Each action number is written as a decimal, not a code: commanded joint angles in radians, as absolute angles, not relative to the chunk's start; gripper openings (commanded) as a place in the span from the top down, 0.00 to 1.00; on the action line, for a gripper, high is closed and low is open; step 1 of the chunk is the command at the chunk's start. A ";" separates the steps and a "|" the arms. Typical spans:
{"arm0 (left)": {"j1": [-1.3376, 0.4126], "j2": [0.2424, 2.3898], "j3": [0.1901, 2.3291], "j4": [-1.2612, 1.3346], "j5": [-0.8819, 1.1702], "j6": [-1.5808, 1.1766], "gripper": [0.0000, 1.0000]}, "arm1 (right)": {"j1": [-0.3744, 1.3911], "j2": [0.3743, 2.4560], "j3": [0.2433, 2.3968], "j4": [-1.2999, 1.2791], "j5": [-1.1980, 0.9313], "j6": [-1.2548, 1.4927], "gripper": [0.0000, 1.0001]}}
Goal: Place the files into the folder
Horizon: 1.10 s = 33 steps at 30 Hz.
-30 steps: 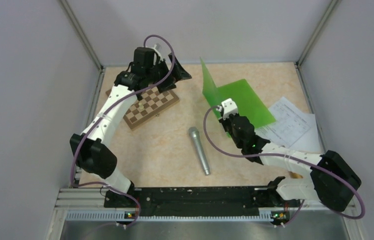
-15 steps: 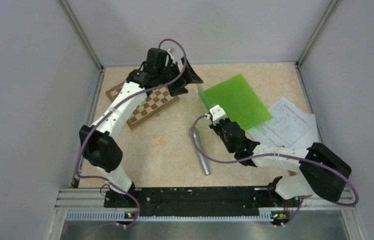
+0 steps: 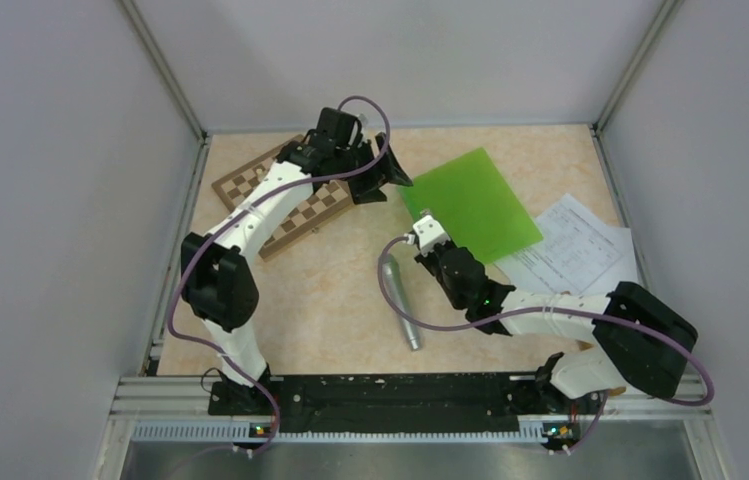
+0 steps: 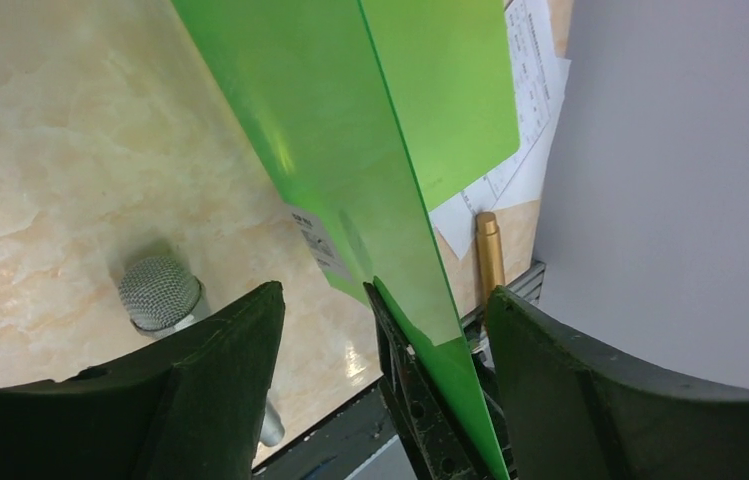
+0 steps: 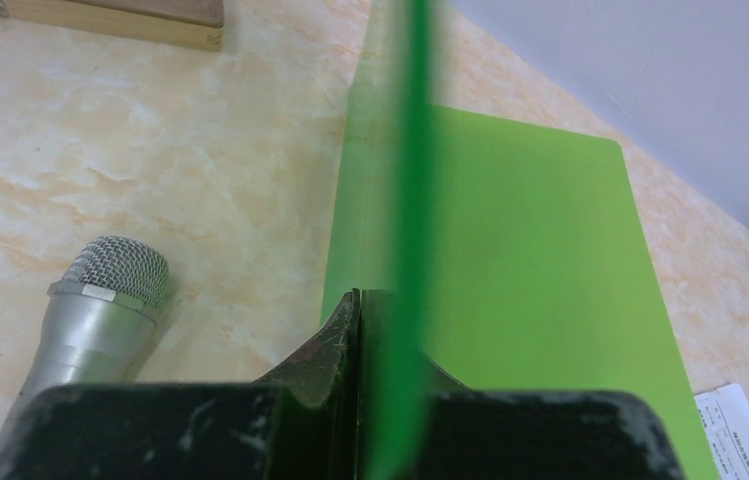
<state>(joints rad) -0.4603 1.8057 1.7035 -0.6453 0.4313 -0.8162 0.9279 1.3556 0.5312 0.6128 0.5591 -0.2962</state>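
The green folder [image 3: 475, 200] lies at the back right of the table, one cover lifted on edge. In the right wrist view my right gripper [image 5: 358, 300] is shut on the near edge of that cover [image 5: 408, 150]. My left gripper [image 3: 398, 180] is open at the folder's left corner. In the left wrist view its jaws [image 4: 382, 292] straddle the raised cover [image 4: 300, 110] without touching it, and the right gripper's fingers [image 4: 415, 390] show between them. The files [image 3: 575, 245], white printed sheets, lie on the table right of the folder, partly under it.
A silver microphone [image 3: 400, 300] lies mid-table, just left of my right arm. A brown checkered board [image 3: 290, 205] sits at the back left under my left arm. A gold cylinder [image 4: 488, 250] lies near the files. Grey walls close three sides.
My left arm has swung right from over the checkered board to the folder's raised cover, and its jaws have narrowed a little. My right gripper has drawn the cover leftward.
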 commanded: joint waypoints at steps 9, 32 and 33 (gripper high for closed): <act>-0.463 1.798 1.662 -0.659 0.347 -0.746 0.92 | 0.946 1.362 0.640 0.492 0.565 -0.215 0.24; -0.416 1.912 1.793 -0.629 0.443 -0.476 1.00 | 0.799 0.853 0.911 -0.384 0.411 -0.051 0.01; -0.410 1.916 1.797 -0.633 0.452 -0.454 1.00 | 0.722 0.855 0.927 -0.390 0.404 -0.027 0.01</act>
<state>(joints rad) -0.4286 1.9144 1.7458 -0.6575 0.4160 -0.5873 0.8799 0.8688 0.8562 -0.3054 0.4049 -0.0917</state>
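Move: The raised cover edge of the folder stands between my open left fingers, its grip spot about 2 cm below the hand point and 1 cm to the left. The folder's flat half lies some 14 cm ahead, 16 cm to the right and 22 cm down. The microphone's middle is about 4 cm back, nearly straight under, 21 cm down. My right fingers already pinch the cover edge right at their tips. I sink my left hand about 2 cm and shut its fingers to pinch the cover edge. My right fingers then open wide and let go of that edge, and the hand draws off up about 11 cm, back and to the right, clear of the folder. Still pinching, my left hand eases forward and down another 2 to 3 cm. ##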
